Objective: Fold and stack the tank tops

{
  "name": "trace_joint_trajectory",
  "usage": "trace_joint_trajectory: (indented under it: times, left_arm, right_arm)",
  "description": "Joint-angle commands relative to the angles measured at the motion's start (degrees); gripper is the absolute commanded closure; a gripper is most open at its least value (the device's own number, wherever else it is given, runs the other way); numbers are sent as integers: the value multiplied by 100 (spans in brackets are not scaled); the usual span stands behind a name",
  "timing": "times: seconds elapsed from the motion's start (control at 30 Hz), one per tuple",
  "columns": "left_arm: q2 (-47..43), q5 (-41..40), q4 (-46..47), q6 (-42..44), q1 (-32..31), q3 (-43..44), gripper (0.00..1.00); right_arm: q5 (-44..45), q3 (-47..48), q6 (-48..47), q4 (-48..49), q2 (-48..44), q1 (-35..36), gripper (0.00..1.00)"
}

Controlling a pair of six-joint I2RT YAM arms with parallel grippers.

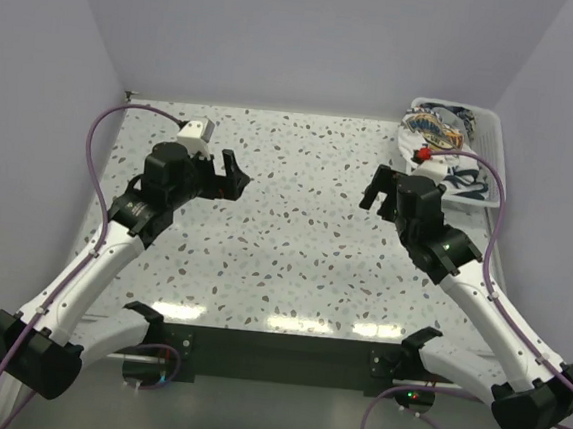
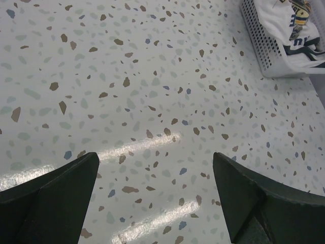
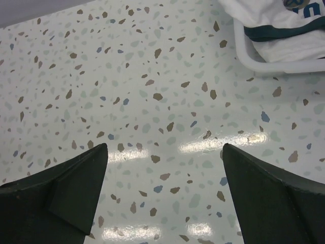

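A white tank top (image 1: 440,131) with navy trim and a blue-yellow print lies crumpled in the white slatted basket (image 1: 492,127) at the table's far right corner. It also shows in the left wrist view, tank top (image 2: 281,26) inside the basket (image 2: 260,50), and in the right wrist view, tank top (image 3: 278,48) behind the basket rim (image 3: 253,63). My left gripper (image 1: 233,176) (image 2: 155,157) hovers open over bare table at the left. To the left of the basket, my right gripper (image 1: 376,190) (image 3: 165,146) is open too, with nothing between its fingers.
The speckled terrazzo tabletop (image 1: 296,225) is walled in by pale panels at the back and both sides. Purple cables (image 1: 97,138) loop off both arms. A dark bar (image 1: 280,349) runs along the near edge between the arm bases.
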Motion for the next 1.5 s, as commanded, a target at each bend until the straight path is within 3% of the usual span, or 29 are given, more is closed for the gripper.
trace_joint_trajectory:
  times: [0.0,0.3,0.43,0.6,0.87,1.07,1.2,1.47]
  left_arm:
    - [-93,45,9,182,-11,257,0]
    - [-84,62,-61,191,-11,415,0]
    - [-40,-34,-53,156,-11,468,0]
    - [48,79,26,16,-11,477,0]
    - [-14,167,26,-29,-2,424,0]
    - [-31,185,79,-81,-11,354,0]
    - [-14,150,79,-64,-2,354,0]
    - [109,115,167,-73,-11,354,0]
  right_arm:
    - [251,158,-74,36,-98,8,2]
    - [567,1054,-399,-509,840,8,1]
    - [428,1686,-636,-623,1745,-886,2]
    - [-425,2758,-549,-623,3107,-2178,15]
    - [-654,3937,-557,-519,4909,-2751,27]
    - [-1006,3710,-426,536,5350,-2980,29]
    - [-1006,3630,-347,905,5596,-3006,38]
    - [-1111,3858,-232,1196,5931,-2998,67]
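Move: The printed tank top on top of the laundry lies about 27 cm ahead of my right hand, 16 cm to its right and 14 cm below. The white basket under it has its middle some 25 cm ahead, 25 cm right and 18 cm down. A dark-trimmed tank top sits about 9 cm nearer and 8 cm farther right than the printed one. From my left hand the printed one is roughly 27 cm ahead, 50 cm right and 14 cm below. I swing my right hand forward about 24 cm and some 14 cm to the right, sinking 12 cm after a slight lift, onto the near left part of the printed tank top at the basket's left rim. The wrist turns about 20 degrees clockwise and tips down some 15 degrees, while my fingers narrow from wide open to about a third and pinch a fold of its white cloth. ##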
